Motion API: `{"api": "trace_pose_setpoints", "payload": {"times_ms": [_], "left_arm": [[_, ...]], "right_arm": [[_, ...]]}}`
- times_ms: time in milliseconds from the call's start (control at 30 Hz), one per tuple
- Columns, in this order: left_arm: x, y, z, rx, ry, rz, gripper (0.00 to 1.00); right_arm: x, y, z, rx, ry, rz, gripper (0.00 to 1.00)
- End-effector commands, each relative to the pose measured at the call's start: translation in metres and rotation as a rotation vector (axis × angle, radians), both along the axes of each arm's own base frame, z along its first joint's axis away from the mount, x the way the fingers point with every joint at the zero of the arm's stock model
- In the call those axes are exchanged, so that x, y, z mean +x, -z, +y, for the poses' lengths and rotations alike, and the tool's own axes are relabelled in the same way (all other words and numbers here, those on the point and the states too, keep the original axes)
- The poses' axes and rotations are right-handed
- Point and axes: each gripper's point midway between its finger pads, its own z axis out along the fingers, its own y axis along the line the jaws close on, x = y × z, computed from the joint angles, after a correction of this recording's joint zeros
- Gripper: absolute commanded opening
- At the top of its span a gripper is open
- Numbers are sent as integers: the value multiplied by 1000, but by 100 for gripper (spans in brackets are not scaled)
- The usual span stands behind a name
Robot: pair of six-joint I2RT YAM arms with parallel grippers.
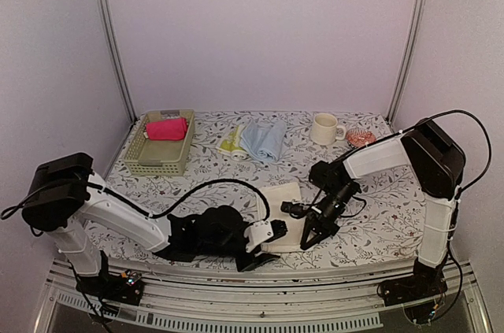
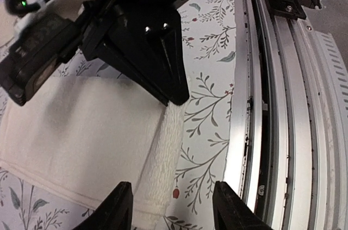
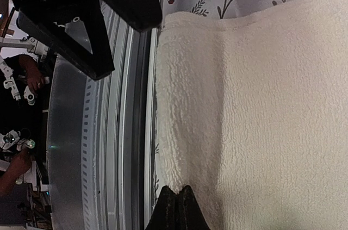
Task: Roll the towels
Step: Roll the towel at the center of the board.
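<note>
The cream-white towel (image 1: 282,201) lies flat near the table's front edge, its near edge folded over into a low roll (image 2: 163,154). My right gripper (image 1: 308,241) is shut on that rolled edge at its right end, fingertips pinched into the cloth (image 3: 176,204). My left gripper (image 1: 264,248) is open at the towel's near left corner, and its fingers (image 2: 117,208) straddle the roll and bare tablecloth without holding anything. The hot pink towel (image 1: 166,129) lies rolled in the basket. The light blue towel (image 1: 264,141) and the pale yellow-green towel (image 1: 231,142) lie crumpled at the back.
The pale green mesh basket (image 1: 154,161) stands at the back left. A cream mug (image 1: 324,129) and a small pink ring-shaped object (image 1: 362,138) are at the back right. The metal rail of the table's front edge (image 2: 272,110) runs right beside the towel's roll.
</note>
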Motion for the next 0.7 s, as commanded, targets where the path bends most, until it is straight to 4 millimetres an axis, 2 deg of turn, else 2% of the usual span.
{"api": "trace_pose_setpoints", "payload": {"times_ms": [0,300,667], "left_arm": [[-1,-8,-24,-37,64,-101,52],[8,24,-41,43,93,-130,47],[10,26,-43,20,94,-62,20]], "right_arm": [[-5,-5,2,24,-5,62,3],[-4,0,2,16,-5,71,3],[-5,4,1,7,-10,73,3]]}}
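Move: Just right of the left hand and below it lies the white towel's near edge, its middle about 4 cm right, 1 cm ahead and 4 cm down. The towel's middle is some 11 cm ahead and 6 cm right of that hand. The blue towel lies roughly 38 cm ahead and 1 cm left, the green towel 38 cm ahead and 13 cm left. From the right hand, already pinching this edge, its middle is about 4 cm left, level fore and aft, 1 cm down. Sliding to its right along the white towel's near edge, then dropping steeply onto it, the left hand travels about 4 cm right and 3.5 cm down towards the right fingers. Its half-open fingers straddle the edge and close to about half their gap, pinching it as they come to rest. The right hand stays nearly in place with shut fingers keeping their hold on the same edge. ##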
